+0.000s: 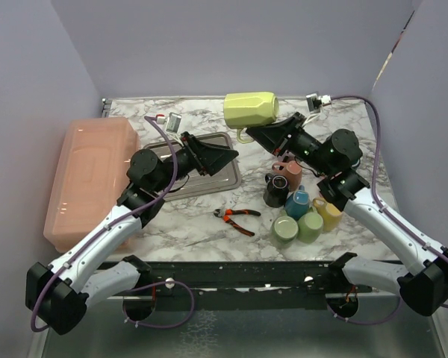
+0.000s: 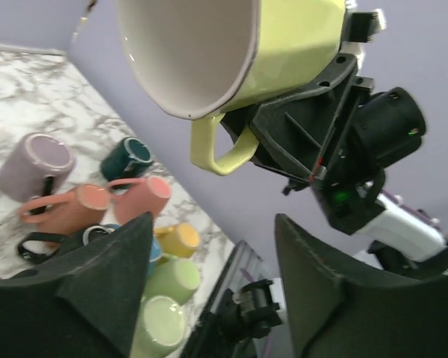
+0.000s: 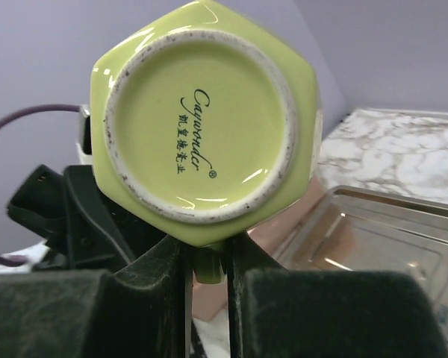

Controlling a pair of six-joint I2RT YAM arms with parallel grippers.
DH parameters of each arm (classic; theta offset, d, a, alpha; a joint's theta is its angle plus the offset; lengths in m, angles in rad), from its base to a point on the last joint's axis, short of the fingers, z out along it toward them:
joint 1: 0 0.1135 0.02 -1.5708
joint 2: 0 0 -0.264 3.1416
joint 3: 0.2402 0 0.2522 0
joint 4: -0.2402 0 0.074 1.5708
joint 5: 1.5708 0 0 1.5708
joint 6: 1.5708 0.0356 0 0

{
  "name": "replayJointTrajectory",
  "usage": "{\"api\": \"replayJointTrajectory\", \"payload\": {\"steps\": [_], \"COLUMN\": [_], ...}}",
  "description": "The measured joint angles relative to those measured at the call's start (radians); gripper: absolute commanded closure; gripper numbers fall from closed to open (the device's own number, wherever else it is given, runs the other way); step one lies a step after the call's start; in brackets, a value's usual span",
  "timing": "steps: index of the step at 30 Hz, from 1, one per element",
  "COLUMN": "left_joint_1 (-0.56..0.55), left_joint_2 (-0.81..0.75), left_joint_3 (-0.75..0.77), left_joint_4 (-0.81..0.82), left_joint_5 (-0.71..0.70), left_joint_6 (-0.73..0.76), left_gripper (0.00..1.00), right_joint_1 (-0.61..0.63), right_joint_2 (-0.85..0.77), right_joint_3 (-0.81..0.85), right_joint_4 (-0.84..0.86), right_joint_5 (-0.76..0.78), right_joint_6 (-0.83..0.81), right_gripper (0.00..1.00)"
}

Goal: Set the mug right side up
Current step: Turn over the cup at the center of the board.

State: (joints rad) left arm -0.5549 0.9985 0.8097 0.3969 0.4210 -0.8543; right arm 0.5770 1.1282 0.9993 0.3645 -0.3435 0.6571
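A yellow-green six-sided mug (image 1: 250,110) hangs in the air on its side above the back of the table, its mouth facing left. My right gripper (image 1: 248,134) is shut on its handle (image 3: 207,265), and the right wrist view shows the mug's base (image 3: 201,112) just above the closed fingers. In the left wrist view the mug (image 2: 284,45) fills the top, white inside, with its handle (image 2: 216,149) pointing down. My left gripper (image 1: 228,158) stands open over the metal tray (image 1: 231,180), below and left of the mug, and nothing sits between its fingers (image 2: 213,224).
Several mugs (image 1: 299,201) in pink, black, blue, yellow and green lie clustered at the right. Orange-handled pliers (image 1: 237,216) lie in the middle. A pink lidded box (image 1: 89,175) sits along the left side. Purple walls close in the table.
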Motion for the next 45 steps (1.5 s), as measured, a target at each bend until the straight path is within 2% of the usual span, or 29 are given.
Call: {"api": "replayJointTrajectory", "payload": {"steps": [7, 13, 20, 23, 26, 29, 33, 39, 41, 45], "left_joint_1": [-0.062, -0.092, -0.094, -0.095, -0.094, -0.095, -0.095, -0.095, -0.095, -0.095], "left_joint_2": [0.040, 0.056, 0.071, 0.083, 0.094, 0.100, 0.102, 0.132, 0.140, 0.142], "left_joint_3": [0.004, 0.010, 0.019, 0.019, 0.019, 0.021, 0.021, 0.034, 0.034, 0.035], "left_joint_4": [0.164, 0.232, 0.287, 0.289, 0.290, 0.295, 0.299, 0.307, 0.313, 0.324], "left_joint_5": [-0.001, -0.007, -0.032, -0.039, -0.043, -0.046, -0.045, -0.042, -0.041, -0.040], "left_joint_6": [-0.101, -0.131, -0.167, -0.185, -0.198, -0.220, -0.233, -0.233, -0.233, -0.230], "left_gripper": [0.41, 0.45, 0.60, 0.74, 0.83, 0.81, 0.64, 0.63, 0.71, 0.99], "right_joint_1": [0.000, 0.000, 0.000, 0.000, 0.000, -0.002, -0.002, -0.003, -0.003, -0.005], "right_joint_2": [-0.009, -0.008, -0.008, -0.009, -0.009, -0.009, -0.009, -0.008, -0.008, -0.004], "right_joint_3": [-0.017, -0.042, -0.068, -0.090, -0.096, -0.096, -0.096, -0.096, -0.096, -0.096], "right_joint_4": [0.151, 0.182, 0.218, 0.248, 0.258, 0.264, 0.267, 0.269, 0.269, 0.270], "right_joint_5": [-0.088, -0.134, -0.176, -0.176, -0.175, -0.175, -0.179, -0.198, -0.199, -0.200], "right_joint_6": [0.190, 0.270, 0.336, 0.361, 0.378, 0.380, 0.382, 0.378, 0.370, 0.347], "right_gripper": [0.99, 0.99, 0.99, 0.99, 0.99, 0.99, 0.99, 0.99, 0.99, 0.99]}}
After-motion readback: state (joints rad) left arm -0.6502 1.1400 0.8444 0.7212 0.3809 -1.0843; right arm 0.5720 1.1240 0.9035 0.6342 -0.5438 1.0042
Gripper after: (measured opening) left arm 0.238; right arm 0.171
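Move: From the left hand, the handle of the mug held sideways in the right gripper lies about 4 cm ahead, 5 cm to the right and 3 cm higher; the mug's body is roughly 5 cm ahead, 5 cm right and 8 cm up. Some 32 to 35 cm below, the black mug is 10 cm ahead and 14 cm right, the tray 17 cm ahead and 11 cm left. From the right hand, the left fingertips are about 4 cm back, 5 cm left and 3 cm below. Upward by about 5 cm and rightward some 3 cm, first easing back, then forward again, the left hand comes to the mug's handle from the mouth side; its fingers close, ease slightly, then close again and pinch the handle. The right hand keeps its grip there, bringing the mug back about 5 cm towards the left hand, a little up, turning some 20 degrees, mostly counter-clockwise. ##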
